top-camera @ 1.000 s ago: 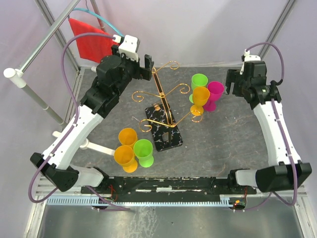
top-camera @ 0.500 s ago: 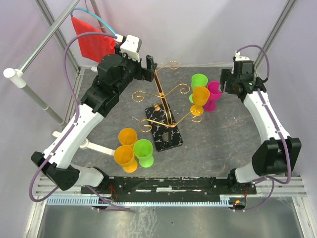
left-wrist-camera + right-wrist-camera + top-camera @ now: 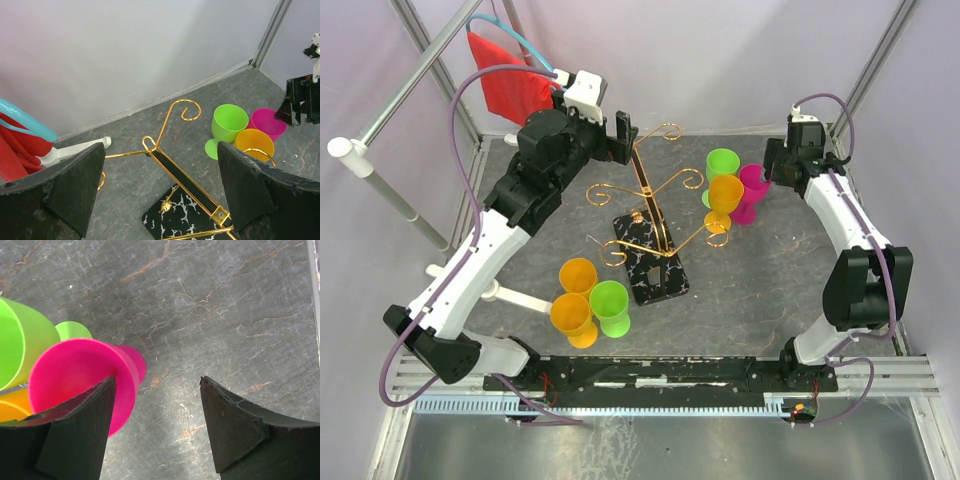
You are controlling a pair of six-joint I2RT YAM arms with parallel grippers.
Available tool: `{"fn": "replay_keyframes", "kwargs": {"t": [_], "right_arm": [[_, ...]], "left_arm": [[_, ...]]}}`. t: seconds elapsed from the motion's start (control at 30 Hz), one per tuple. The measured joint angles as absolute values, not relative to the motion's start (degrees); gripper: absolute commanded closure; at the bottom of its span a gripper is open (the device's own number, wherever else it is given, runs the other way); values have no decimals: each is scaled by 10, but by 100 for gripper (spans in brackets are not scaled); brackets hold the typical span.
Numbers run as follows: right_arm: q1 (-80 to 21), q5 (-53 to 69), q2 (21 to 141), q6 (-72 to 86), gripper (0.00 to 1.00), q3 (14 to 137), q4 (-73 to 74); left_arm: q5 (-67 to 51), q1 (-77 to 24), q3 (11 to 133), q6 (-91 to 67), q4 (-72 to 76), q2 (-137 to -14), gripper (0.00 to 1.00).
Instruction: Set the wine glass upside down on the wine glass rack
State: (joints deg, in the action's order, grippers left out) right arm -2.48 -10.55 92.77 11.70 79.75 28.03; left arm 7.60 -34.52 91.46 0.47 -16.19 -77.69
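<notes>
The wine glass rack (image 3: 646, 205) is a gold wire tree on a black marbled base (image 3: 651, 262) in the middle of the mat. A pink wine glass (image 3: 754, 186) stands upright at the back right, beside a green one (image 3: 722, 164) and an orange one (image 3: 725, 194). My right gripper (image 3: 773, 172) hovers open just right of the pink glass. In the right wrist view the pink glass (image 3: 80, 375) lies partly behind the left finger (image 3: 75, 440), and its edge reaches into the gap of the gripper (image 3: 157, 385). My left gripper (image 3: 620, 135) hangs open above the rack's top (image 3: 172, 167).
Two orange glasses (image 3: 576, 296) and a green one (image 3: 611, 306) stand at the front left of the mat. A red cloth (image 3: 505, 80) hangs on the frame at the back left. A white rod of the frame juts in from the left side.
My right arm has swung in toward the pink glass and its jaws have narrowed somewhat. The left arm and the glasses have not moved.
</notes>
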Motion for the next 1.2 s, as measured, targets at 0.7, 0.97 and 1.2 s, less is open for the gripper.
{"fn": "replay_keyframes", "kwargs": {"t": [0.7, 0.97, 1.2], "right_arm": [[-17, -93, 965, 121, 100, 797, 270], [-18, -143, 924, 96, 100, 800, 314], [-17, -167, 777, 72, 100, 797, 283]], "left_arm": [[76, -345, 890, 4, -131, -783, 1], [76, -345, 903, -62, -117, -792, 1], [74, -345, 936, -163, -113, -818, 1]]}}
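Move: The magenta glass stands right beside the right hand: its middle is about 4 cm left, level fore and aft and some 8 cm down, with the near side of its rim just below the open fingers. From that hand the green glass is roughly 13 cm left and 3 cm farther out, the orange one 11 cm left and 2 cm back. The rack's middle is about 27 cm left and 9 cm back. From the left hand the magenta glass lies some 30 cm right, 8 cm ahead and 34 cm below. The magenta glass's right-hand rim wall is pinched by the right fingers, which sink about 2.5 cm around it and then shut, one pad inside the cup and one outside. Holding it there, the hand draws back and slightly left, then rises fast, some 13 cm in all, with fingers tipping up. The empty, open left hand eases a little right, its left side rolling down. ##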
